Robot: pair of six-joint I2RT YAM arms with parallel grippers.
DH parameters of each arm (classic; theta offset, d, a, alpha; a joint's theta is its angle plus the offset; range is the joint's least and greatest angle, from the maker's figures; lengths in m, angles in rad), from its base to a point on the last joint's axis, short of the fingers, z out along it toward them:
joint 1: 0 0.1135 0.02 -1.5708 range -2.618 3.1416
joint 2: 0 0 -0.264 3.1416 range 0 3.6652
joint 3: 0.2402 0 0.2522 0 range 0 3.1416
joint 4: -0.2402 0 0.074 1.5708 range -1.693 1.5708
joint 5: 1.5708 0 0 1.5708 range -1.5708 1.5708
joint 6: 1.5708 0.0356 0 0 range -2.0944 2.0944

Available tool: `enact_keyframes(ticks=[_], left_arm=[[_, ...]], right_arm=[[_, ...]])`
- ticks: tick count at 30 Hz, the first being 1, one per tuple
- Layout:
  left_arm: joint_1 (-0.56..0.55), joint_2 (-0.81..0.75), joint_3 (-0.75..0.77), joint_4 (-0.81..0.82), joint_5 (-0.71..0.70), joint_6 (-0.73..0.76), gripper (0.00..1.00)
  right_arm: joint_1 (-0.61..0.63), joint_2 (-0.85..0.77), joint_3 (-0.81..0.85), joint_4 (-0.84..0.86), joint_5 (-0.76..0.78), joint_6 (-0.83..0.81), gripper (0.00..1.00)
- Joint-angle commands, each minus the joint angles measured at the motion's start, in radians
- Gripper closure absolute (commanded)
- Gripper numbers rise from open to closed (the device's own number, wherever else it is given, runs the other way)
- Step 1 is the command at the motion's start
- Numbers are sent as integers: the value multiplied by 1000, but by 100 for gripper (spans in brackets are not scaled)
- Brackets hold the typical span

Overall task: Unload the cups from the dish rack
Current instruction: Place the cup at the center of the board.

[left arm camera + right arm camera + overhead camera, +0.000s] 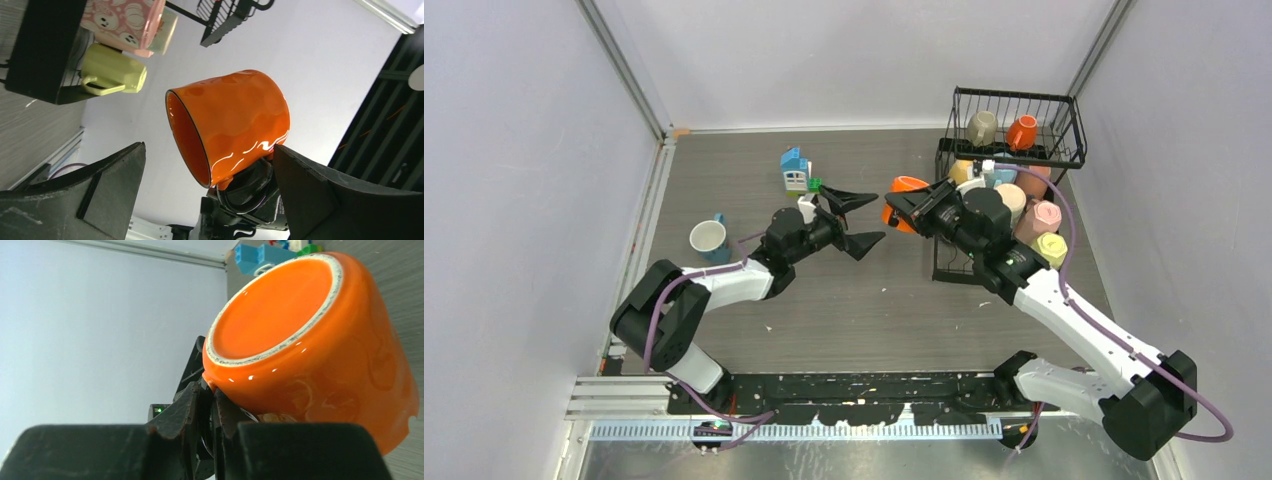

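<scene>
An orange cup (908,188) hangs upside down, tilted, above the table, left of the dish rack (1014,92). My right gripper (896,214) is shut on its handle; in the right wrist view the cup's base (280,315) faces the camera above the pinched fingers (195,405). My left gripper (873,220) stands open, facing the cup from the left. In the left wrist view the cup (235,120) sits just beyond its spread fingers, mouth turned to the left one. Several cups remain in the rack: orange (1022,132), grey (981,127), pink (1044,215), yellow (1052,248).
A white and blue cup (708,238) stands upright on the table at the left. A small toy block house (796,170) sits behind my left gripper. Side walls close in the table left and right.
</scene>
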Motion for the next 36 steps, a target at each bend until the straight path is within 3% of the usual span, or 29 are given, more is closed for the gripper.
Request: enact_keyframes(ticks=[1, 13, 28, 32, 36], left_arm=[[-1, -20, 15, 114, -66, -82, 0], [-8, -5, 50, 208, -209, -177, 2], [-8, -39, 119, 319, -285, -190, 48], [-8, -53, 136, 341, -310, -187, 57], [-9, -62, 167, 357, -329, -179, 59]], right_arm=[[14, 3, -1, 272, -31, 16, 99], [57, 37, -66, 457, -24, -11, 99], [61, 66, -183, 745, -33, 47, 99], [61, 81, -191, 802, -39, 72, 99], [60, 98, -200, 867, -40, 103, 99]])
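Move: The orange cup, held by its handle in the right gripper with its mouth towards the open left fingers, lies about 5 cm ahead, 6 cm to the right and 4 cm above the left hand. The toy house is some 14 cm ahead, 16 cm left and 19 cm below that hand; the dish rack's middle is roughly 8 cm ahead, 28 cm right and 17 cm below. From the right hand, the left gripper is about 6 cm left, 1 cm back and 6 cm below. Rising about 9 cm and easing forward, the left hand brings its wide-open fingers up to the orange cup's rim, turning some 20 degrees, partly counter-clockwise. From midway it closes them to under half open, one finger inside the mouth and one outside the wall. The right hand keeps its handle grip, carrying the cup left, then up about 5 cm while tilting upward and raising its left side. ##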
